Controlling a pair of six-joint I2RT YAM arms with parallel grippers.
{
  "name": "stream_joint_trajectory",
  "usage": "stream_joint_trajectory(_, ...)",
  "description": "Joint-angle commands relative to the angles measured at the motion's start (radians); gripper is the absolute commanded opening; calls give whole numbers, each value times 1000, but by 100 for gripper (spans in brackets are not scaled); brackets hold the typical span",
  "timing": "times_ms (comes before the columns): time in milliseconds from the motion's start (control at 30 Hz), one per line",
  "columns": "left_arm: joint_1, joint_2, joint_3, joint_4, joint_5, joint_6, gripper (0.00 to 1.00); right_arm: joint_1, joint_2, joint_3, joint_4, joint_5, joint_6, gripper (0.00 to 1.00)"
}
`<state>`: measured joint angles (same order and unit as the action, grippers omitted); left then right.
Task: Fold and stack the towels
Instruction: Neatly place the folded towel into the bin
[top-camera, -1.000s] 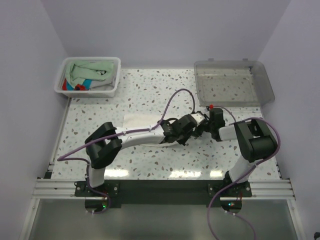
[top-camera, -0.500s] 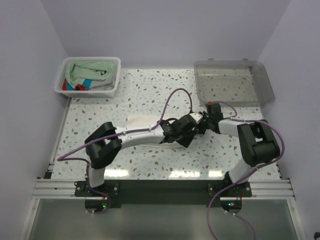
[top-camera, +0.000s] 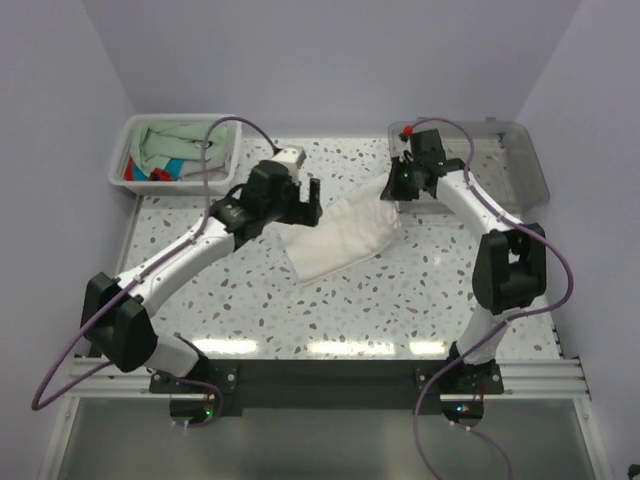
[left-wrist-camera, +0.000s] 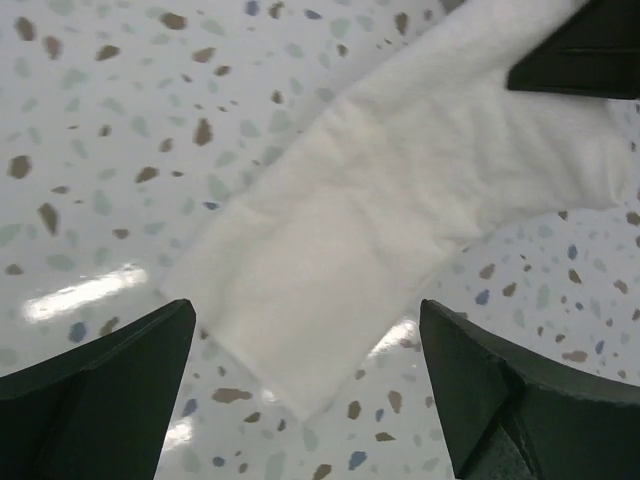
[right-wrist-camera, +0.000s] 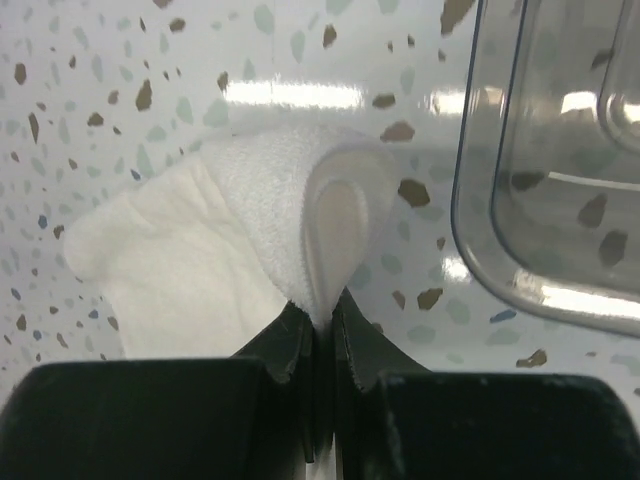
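A folded white towel (top-camera: 338, 238) lies slanted on the speckled table, its far right corner lifted. My right gripper (top-camera: 398, 182) is shut on that corner; in the right wrist view the jaws (right-wrist-camera: 322, 318) pinch a looped fold of the white towel (right-wrist-camera: 240, 230). My left gripper (top-camera: 303, 198) hovers at the towel's back left edge, open and holding nothing. In the left wrist view its fingers (left-wrist-camera: 100, 390) stand wide apart above the white towel (left-wrist-camera: 370, 230). A pale mint green towel (top-camera: 178, 138) and a turquoise-and-red towel (top-camera: 160, 170) sit crumpled in the basket.
The white slatted basket (top-camera: 180, 186) stands at the back left corner. A clear grey tray (top-camera: 460, 128) stands at the back right, its near wall (right-wrist-camera: 480, 150) just right of my right gripper. Purple cables loop over both arms.
The left gripper opened, let go of the white towel and drew back to the left. The right gripper shut on the towel's corner and pulled it toward the tray, dragging the towel right.
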<state>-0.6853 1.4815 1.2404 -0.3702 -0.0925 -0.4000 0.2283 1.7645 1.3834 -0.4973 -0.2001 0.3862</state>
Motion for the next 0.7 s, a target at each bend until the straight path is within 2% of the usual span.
stream_joint_trajectory(0,148,-53,-84,-12,43,72,100,-9,82,232,-190,62,-176,0)
stream_joint_trajectory(67,237,-66,-117,5,62,84,100,-17,136,331,-230,45,-201,0)
stream_joint_trajectory(167,295,-52,-171,17,59,107,100,-30,237,527,-299,25,-234,0)
stream_joint_trajectory(200,300,-40,-164,2,47,124,100,-40,289,636,-320,21,-240,0)
stream_joint_trajectory(267,300,-14,-138,-67,19,142,100,-53,334,741,-375,10,-244,0)
stream_joint_trajectory(400,302,-47,-189,-58,-44,168,100,-125,444,989,-477,-31,-273,0)
stream_joint_trajectory(500,303,-61,-239,-21,-120,176,100,-176,460,1054,-495,-21,-306,0)
stream_joint_trajectory(667,305,-24,-252,2,-151,176,100,-227,420,993,-417,48,-418,0)
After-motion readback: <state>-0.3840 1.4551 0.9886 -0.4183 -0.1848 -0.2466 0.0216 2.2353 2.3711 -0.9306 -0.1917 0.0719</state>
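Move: The right hand, shut on one end of the folded towel about 12 cm above the table, has the middle of the grey bin some 17 cm ahead, 20 cm to its right and roughly 10 cm below. The towel's middle trails about 5 cm back and 12 cm to the left of that hand, some 9 cm lower. From the open, empty left hand the same bin lies about 26 cm ahead, 40 cm to the right and 18 cm down. The right hand keeps its pinch on the towel's end and draws the towel towards the grey bin, reaching about 14 cm forward while rising some 8 cm, then swinging about 10 cm to the right to come over the bin's left part, with only a slight tilt of the wrist. Meanwhile the left hand, fingers staying wide open, clears away from the towel some 16 cm to its left and then sinks about 10 cm over bare table, turning roughly 15 degrees counter-clockwise. ##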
